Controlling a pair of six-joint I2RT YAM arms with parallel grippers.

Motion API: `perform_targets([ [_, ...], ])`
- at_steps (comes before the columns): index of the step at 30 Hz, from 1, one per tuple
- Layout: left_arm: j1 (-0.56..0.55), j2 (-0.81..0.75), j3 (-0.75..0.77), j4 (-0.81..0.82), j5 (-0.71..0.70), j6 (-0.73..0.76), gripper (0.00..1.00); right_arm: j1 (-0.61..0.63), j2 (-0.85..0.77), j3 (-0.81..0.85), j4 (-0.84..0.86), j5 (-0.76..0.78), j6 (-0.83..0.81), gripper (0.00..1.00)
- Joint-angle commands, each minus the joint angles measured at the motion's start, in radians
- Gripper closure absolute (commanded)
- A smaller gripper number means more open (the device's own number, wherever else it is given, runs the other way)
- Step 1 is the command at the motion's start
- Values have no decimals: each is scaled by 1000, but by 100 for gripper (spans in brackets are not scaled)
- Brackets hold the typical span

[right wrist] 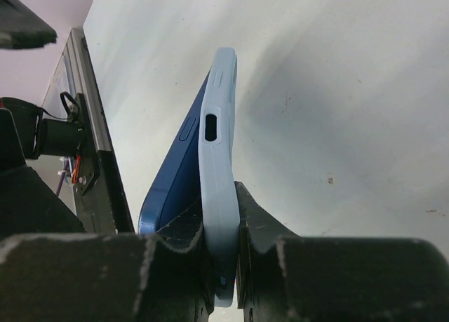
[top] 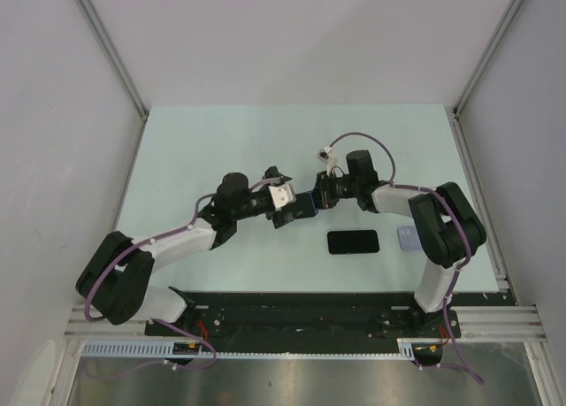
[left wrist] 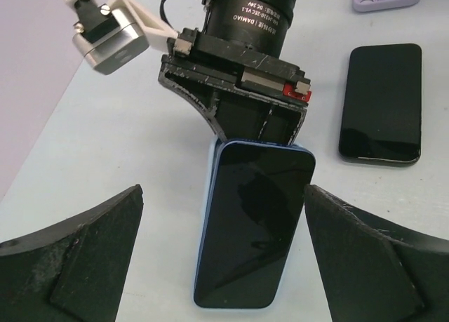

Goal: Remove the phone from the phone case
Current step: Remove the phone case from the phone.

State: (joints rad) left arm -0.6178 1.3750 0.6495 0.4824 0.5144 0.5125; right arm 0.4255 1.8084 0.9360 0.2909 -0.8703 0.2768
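Note:
A phone with a dark screen [left wrist: 256, 217] sits in a light blue phone case [right wrist: 219, 161], held up off the table between the two arms [top: 305, 204]. My right gripper [right wrist: 221, 245] is shut on the case's end. In the right wrist view the dark blue phone body [right wrist: 172, 178] angles away from the case near the fingers and meets it again at the far end. My left gripper [left wrist: 223, 192] is open, with one finger [left wrist: 84, 252] on each side of the phone's free end, neither touching it.
A second black phone [top: 353, 241] lies flat on the pale green table [top: 221, 141], near the right arm. An empty lilac case [top: 406, 238] lies just right of it. White walls and metal rails enclose the table.

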Motion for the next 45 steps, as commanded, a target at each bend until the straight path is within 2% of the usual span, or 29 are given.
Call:
perform_targets([
  [1,-26,18,-2,15,6,52,0,21,-3,60,14,-27,-28,100],
  [11,-80,88,4,15,-91,37,0,32,-4,73,-7,-33,-28,100],
  [25,-106,116,9,19,-140,40,0,35,-11,78,-16,-52,-30,100],
  [32,-106,125,9,22,-140,38,0,41,-11,78,-15,-105,-31,100],
  [45,-106,133,4,22,-134,37,0,47,-14,86,-27,-110,-36,100],
])
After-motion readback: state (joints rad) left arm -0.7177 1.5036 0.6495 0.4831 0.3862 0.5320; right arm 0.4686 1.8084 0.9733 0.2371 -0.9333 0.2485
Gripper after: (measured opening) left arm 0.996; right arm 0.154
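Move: The cased phone lies roughly 7 cm below the open left hand, its middle about 1 cm back and level with it sideways. The right gripper holds the phone's right end, about 7 cm right of the left hand, level fore and aft and 6 cm lower. The second phone lies on the table about 18 cm right, 13 cm back and 15 cm down. From the right hand, the cased phone's middle is some 6 cm left, 0 cm ahead and 1 cm lower. Down about 5 cm and some 2 cm to the right goes the left hand, fingers wide open and tipping a little further down, until they straddle the phone's long edges near the right gripper. Meanwhile the right hand keeps its pinch on the case end and eases about 2 cm back and nearly as far left, feeding the cased phone in between the left fingers, with a slight counter-clockwise turn. The left fingers do not close. ##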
